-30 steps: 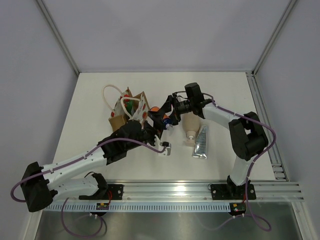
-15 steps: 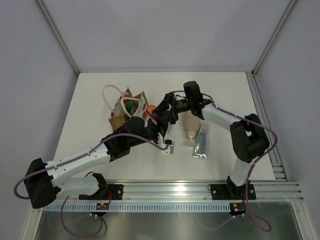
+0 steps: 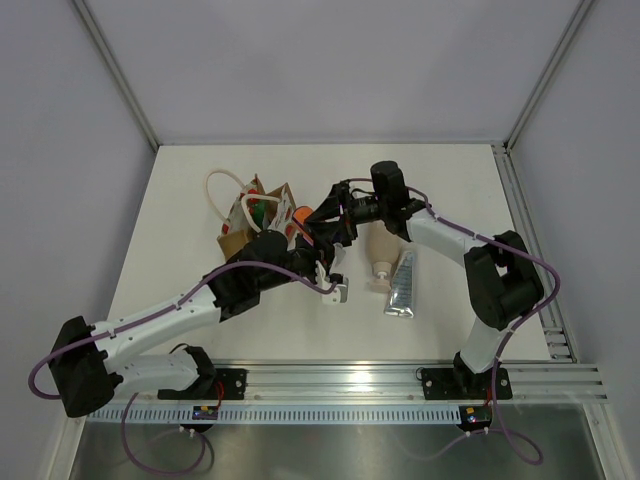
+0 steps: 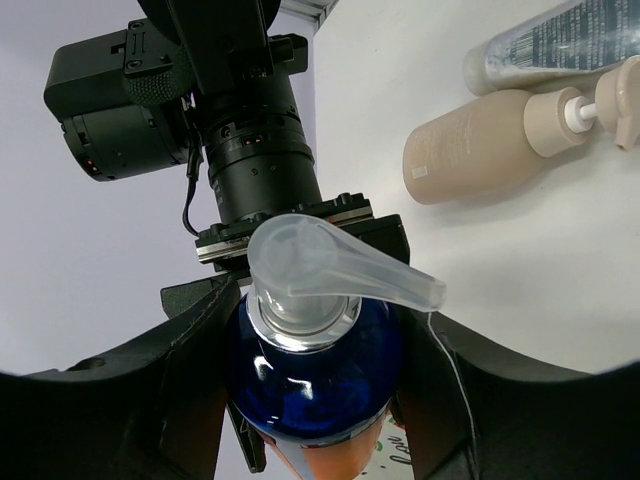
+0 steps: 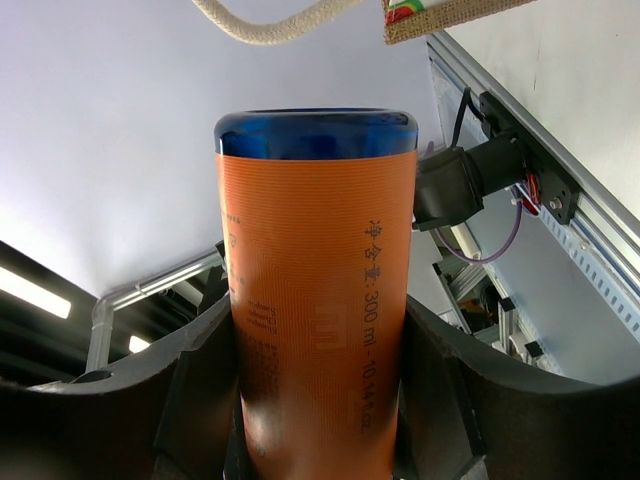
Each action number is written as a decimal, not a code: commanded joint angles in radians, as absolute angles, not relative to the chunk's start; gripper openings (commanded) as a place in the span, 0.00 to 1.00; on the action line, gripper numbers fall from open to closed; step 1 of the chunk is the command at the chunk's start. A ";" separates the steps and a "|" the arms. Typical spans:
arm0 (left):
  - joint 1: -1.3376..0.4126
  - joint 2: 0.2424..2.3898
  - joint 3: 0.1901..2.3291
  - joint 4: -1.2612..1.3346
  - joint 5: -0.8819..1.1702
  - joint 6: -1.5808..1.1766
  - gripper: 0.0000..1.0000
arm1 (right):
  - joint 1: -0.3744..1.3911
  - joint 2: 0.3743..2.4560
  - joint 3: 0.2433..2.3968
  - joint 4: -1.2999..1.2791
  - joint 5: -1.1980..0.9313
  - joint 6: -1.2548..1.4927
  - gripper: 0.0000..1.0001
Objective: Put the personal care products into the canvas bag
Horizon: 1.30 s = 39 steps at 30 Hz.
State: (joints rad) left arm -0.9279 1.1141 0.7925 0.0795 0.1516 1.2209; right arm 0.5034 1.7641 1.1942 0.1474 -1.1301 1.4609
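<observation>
The orange bottle (image 3: 302,215), with a blue shoulder and clear pump (image 4: 330,265), hangs above the table just right of the canvas bag (image 3: 243,228). My right gripper (image 3: 324,222) is shut on its orange body (image 5: 315,290). From the near side my left gripper (image 3: 316,242) is closed on the blue shoulder (image 4: 315,350), with a finger pressed against each side. A green bottle (image 3: 258,210) shows inside the bag. The beige bottle (image 3: 380,255) and the silver tube (image 3: 403,282) lie on the table to the right.
The bag's white rope handle (image 3: 222,190) loops out to its far left, and a rope (image 5: 260,25) hangs just above the bottle's base. The beige bottle (image 4: 470,150) and tube (image 4: 560,45) lie side by side. A metal rail (image 3: 400,380) runs along the near edge.
My left gripper has come up to the orange bottle and closed from wide open onto its shoulder. The right gripper with the bottle has risen slightly.
</observation>
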 commanded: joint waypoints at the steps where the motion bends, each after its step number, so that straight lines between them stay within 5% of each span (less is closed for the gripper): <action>1: -0.911 1.109 0.853 0.103 0.158 1.198 0.00 | 0.517 1.671 1.203 0.233 -1.213 1.505 0.00; 4: -0.910 1.097 0.862 0.100 0.172 1.181 0.00 | 0.515 1.677 1.210 0.227 -1.212 1.480 0.02; 14: -0.888 1.035 0.845 0.120 0.222 1.105 0.00 | 0.514 1.723 1.209 0.293 -1.221 1.488 0.59; 21: -0.850 1.045 0.824 0.170 0.230 1.086 0.00 | 0.514 1.715 1.183 0.290 -1.215 1.486 0.84; 39: -0.718 1.048 0.815 0.308 0.232 0.970 0.00 | 0.515 1.743 1.190 0.183 -1.219 1.382 0.97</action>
State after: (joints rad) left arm -0.7876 1.0821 0.7975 0.0628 0.3126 0.9817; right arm 0.5076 1.7584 1.1698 0.2031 -1.1213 1.4498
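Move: The canvas bag stands some 17 cm ahead of the left hand and 18 cm to its left, its middle about 16 cm lower; from the right hand it lies roughly 15 cm ahead, 18 cm left and 15 cm down. Both hands hold the orange bottle between their fingers. The beige pump bottle lies about 16 cm ahead and 17 cm right of the left hand, the silver tube about 7 cm ahead and 22 cm right, both some 22 cm below. The right hand lets go of the orange bottle in mid-air, rising only a centimetre or so before its fingers spread nearly full width around it, then sinking back to about where it began. The left hand keeps its grip on the blue shoulder end throughout, lifts about 1 cm and settles again while easing some 2 cm left and 1 cm forward towards the bag, and rolls its wrist about 15 degrees around the line of its fingers, counter-clockwise seen from behind the hand. ##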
